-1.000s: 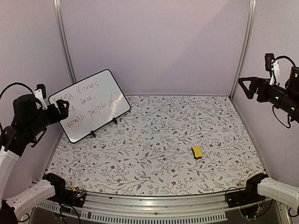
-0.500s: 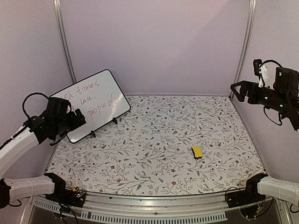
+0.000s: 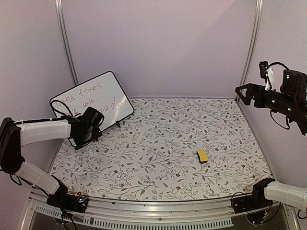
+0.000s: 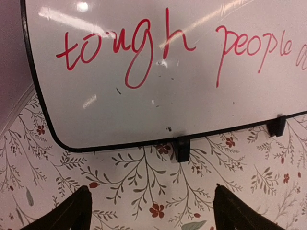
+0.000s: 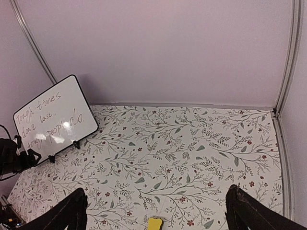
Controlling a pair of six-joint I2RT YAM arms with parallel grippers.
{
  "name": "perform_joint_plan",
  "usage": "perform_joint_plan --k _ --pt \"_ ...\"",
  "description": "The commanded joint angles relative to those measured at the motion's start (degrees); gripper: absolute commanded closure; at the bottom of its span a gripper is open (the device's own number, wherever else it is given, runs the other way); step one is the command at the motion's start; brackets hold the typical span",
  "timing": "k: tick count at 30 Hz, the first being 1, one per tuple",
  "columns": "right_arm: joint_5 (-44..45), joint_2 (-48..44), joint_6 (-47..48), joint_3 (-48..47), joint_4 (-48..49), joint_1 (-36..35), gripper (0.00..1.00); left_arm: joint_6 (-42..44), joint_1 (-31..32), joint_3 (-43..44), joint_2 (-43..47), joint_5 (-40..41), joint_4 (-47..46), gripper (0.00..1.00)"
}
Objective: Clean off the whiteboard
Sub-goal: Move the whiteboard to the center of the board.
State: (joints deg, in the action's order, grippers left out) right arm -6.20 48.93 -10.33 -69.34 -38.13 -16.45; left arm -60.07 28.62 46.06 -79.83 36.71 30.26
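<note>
The whiteboard (image 3: 98, 96) leans on small black feet at the table's far left, with red and dark handwriting on its face. In the left wrist view its lower edge and two feet (image 4: 181, 148) fill the upper frame, red words "tough people" above. My left gripper (image 3: 97, 120) hovers low in front of that lower edge, its jaws open and empty (image 4: 151, 203). My right gripper (image 3: 241, 92) hangs high at the right wall, open and empty (image 5: 154, 194). From there the whiteboard (image 5: 53, 117) shows far to the left.
A small yellow eraser block (image 3: 202, 155) lies on the floral tablecloth (image 3: 158, 143) right of centre, also visible at the bottom of the right wrist view as the yellow block (image 5: 154, 224). Pale walls and metal posts (image 3: 66, 43) enclose the table.
My left arm has swung down and forward, bringing its gripper from beside the board's left edge to low in front of its bottom edge. The right gripper shifted slightly left, then held.
</note>
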Motion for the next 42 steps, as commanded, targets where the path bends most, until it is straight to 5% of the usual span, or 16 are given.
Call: perform_joint_plan --k 1,6,26,42 --pt "-1.68 -0.43 -0.52 -0.69 0.37 0.12 0.01 0.10 0.52 1.96 -5.87 5.90 -8.03 0.17" --pt "-1.38 -1.52 -0.59 0.17 0.13 0.14 0.01 1.11 0.50 6.62 -14.85 5.83 -9.70 0.33" --pt "-2.46 -1.14 -0.09 -1.24 -0.65 0.14 0.01 -0.26 0.57 8.42 -25.87 4.76 -12.30 0.46" --pt "-3.49 -0.41 -0.57 -2.47 -0.97 0.17 0.01 -0.31 0.32 7.15 -27.60 6.36 -15.04 0.68"
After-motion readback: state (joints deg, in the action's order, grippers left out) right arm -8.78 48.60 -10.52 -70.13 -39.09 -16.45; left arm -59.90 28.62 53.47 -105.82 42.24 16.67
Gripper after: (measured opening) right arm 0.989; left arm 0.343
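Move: The near-left black foot under the whiteboard's lower edge lies about 7 cm ahead of the left gripper, 1 cm to its right and 8 cm below it. The second foot is roughly 7 cm farther out and 8 cm right of that one, while the tilted whiteboard's middle stands some 14 cm ahead, 1 cm right and level in height. From the right hand, the near foot is around 43 cm left, 11 cm ahead and 37 cm below. Bring the left gripper forward and down together towards the whiteboard's near-left foot, about 5 cm out, then sink it nearly straight down until it is some 7 cm lower in all. Narrow the fingers on the way, then hold the hand almost still low at the lower edge and go on closing around the foot to about a third open, keeping the slant of the wrist. ##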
